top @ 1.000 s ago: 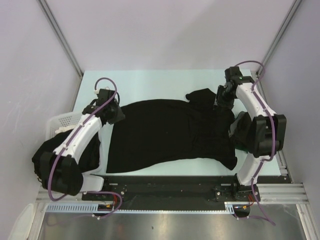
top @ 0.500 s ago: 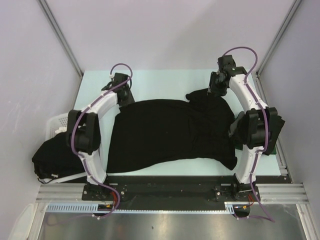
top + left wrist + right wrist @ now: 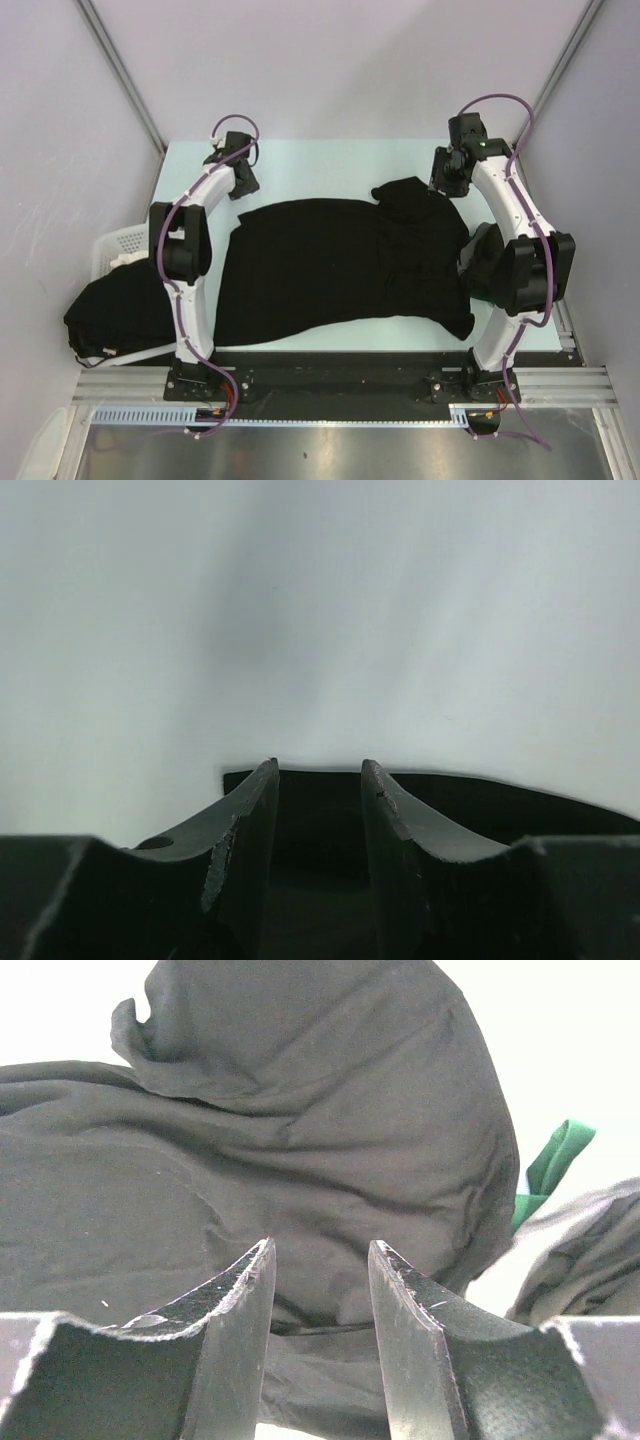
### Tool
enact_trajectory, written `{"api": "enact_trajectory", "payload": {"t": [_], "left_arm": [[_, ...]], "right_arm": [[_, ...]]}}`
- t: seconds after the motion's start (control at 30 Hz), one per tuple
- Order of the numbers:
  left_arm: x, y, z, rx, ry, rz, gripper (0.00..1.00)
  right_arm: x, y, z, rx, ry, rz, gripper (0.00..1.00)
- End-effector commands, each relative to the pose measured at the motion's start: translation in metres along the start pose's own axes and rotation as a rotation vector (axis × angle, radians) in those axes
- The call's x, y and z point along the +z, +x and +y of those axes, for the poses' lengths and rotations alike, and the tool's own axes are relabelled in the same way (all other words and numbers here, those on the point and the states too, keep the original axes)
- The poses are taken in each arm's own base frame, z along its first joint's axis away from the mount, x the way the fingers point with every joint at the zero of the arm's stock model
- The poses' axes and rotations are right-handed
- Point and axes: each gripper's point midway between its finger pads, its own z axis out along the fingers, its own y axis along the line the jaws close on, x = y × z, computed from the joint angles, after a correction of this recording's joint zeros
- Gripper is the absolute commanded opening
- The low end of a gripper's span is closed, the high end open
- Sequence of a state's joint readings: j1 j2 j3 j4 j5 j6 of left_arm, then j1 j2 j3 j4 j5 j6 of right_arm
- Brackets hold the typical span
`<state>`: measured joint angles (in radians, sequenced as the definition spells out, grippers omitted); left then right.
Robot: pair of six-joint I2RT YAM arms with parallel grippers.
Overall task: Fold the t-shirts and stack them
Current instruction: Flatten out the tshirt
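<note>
One black t-shirt [image 3: 340, 265] lies spread across the pale table [image 3: 310, 165], with a bunched sleeve [image 3: 402, 193] at its far right. More black t-shirts [image 3: 115, 310] are heaped at the left. My left gripper [image 3: 243, 184] hovers at the spread shirt's far left corner. In the left wrist view that gripper [image 3: 320, 772] is open, its tips just over the shirt's edge [image 3: 460, 798], gripping nothing. My right gripper [image 3: 441, 187] is over the bunched sleeve. It [image 3: 320, 1250] is open above the wrinkled cloth [image 3: 300, 1140] and holds nothing.
A white slotted basket [image 3: 120, 241] sits at the table's left edge beside the heap. A green strip [image 3: 556, 1163] shows past the sleeve in the right wrist view. Metal frame posts rise at both far corners, and a rail runs along the near edge.
My left arm has swung away from the shirt's left edge toward the far left corner of the table. My right gripper shifted slightly near the sleeve. The shirt lies as before.
</note>
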<state>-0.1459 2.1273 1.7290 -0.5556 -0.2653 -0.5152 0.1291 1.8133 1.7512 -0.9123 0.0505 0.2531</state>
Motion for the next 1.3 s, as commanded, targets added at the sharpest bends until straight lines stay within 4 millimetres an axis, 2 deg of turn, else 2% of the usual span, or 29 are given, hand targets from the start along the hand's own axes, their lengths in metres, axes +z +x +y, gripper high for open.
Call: {"api": "enact_trajectory", "payload": {"t": [0.0,0.17,0.33,0.63,1.27], "left_arm": [[-0.006,-0.010,0.020,-0.020,-0.079,-0.008,0.43],[-0.007,0.006,0.031,-0.018,-0.108,0.039,0.43],[-0.003,0.021,0.035,-0.018,-0.119,0.089,0.43],[0.001,0.043,0.040,-0.029,-0.131,0.154,0.41],[0.022,0.066,0.040,-0.030,-0.135,0.206,0.40]], "right_arm": [[-0.004,-0.003,-0.006,0.014,0.016,-0.013,0.47],[0.006,-0.005,0.000,0.030,-0.010,0.002,0.47],[0.003,-0.013,0.003,0.023,-0.020,-0.015,0.47],[0.002,-0.008,-0.002,0.030,-0.017,-0.001,0.47],[-0.004,-0.008,-0.013,0.029,-0.009,-0.001,0.47]]}}
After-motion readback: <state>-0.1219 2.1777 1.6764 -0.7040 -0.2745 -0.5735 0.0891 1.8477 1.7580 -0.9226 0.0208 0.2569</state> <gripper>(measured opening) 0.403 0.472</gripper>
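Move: The left hand hovers just beyond the t-shirt's far left corner, which lies about 4 cm back towards the base, 3 cm to the left and 7 cm below. The shirt's middle is some 18 cm back and 23 cm to the right of this hand, with the white basket of shirts roughly 29 cm back and 25 cm to the left. From the idle right hand, that corner lies about 5 cm farther out, 51 cm left and 18 cm lower. Heading for the t-shirt's far left corner, the left hand first slips about 2 cm left, then draws back some 5 cm while sinking as far, the sinking taking over towards the end. The wrist tips the fingers some 15 degrees steeper down, and they stay open, ending close over the shirt's edge; whether they touch can't be seen. ##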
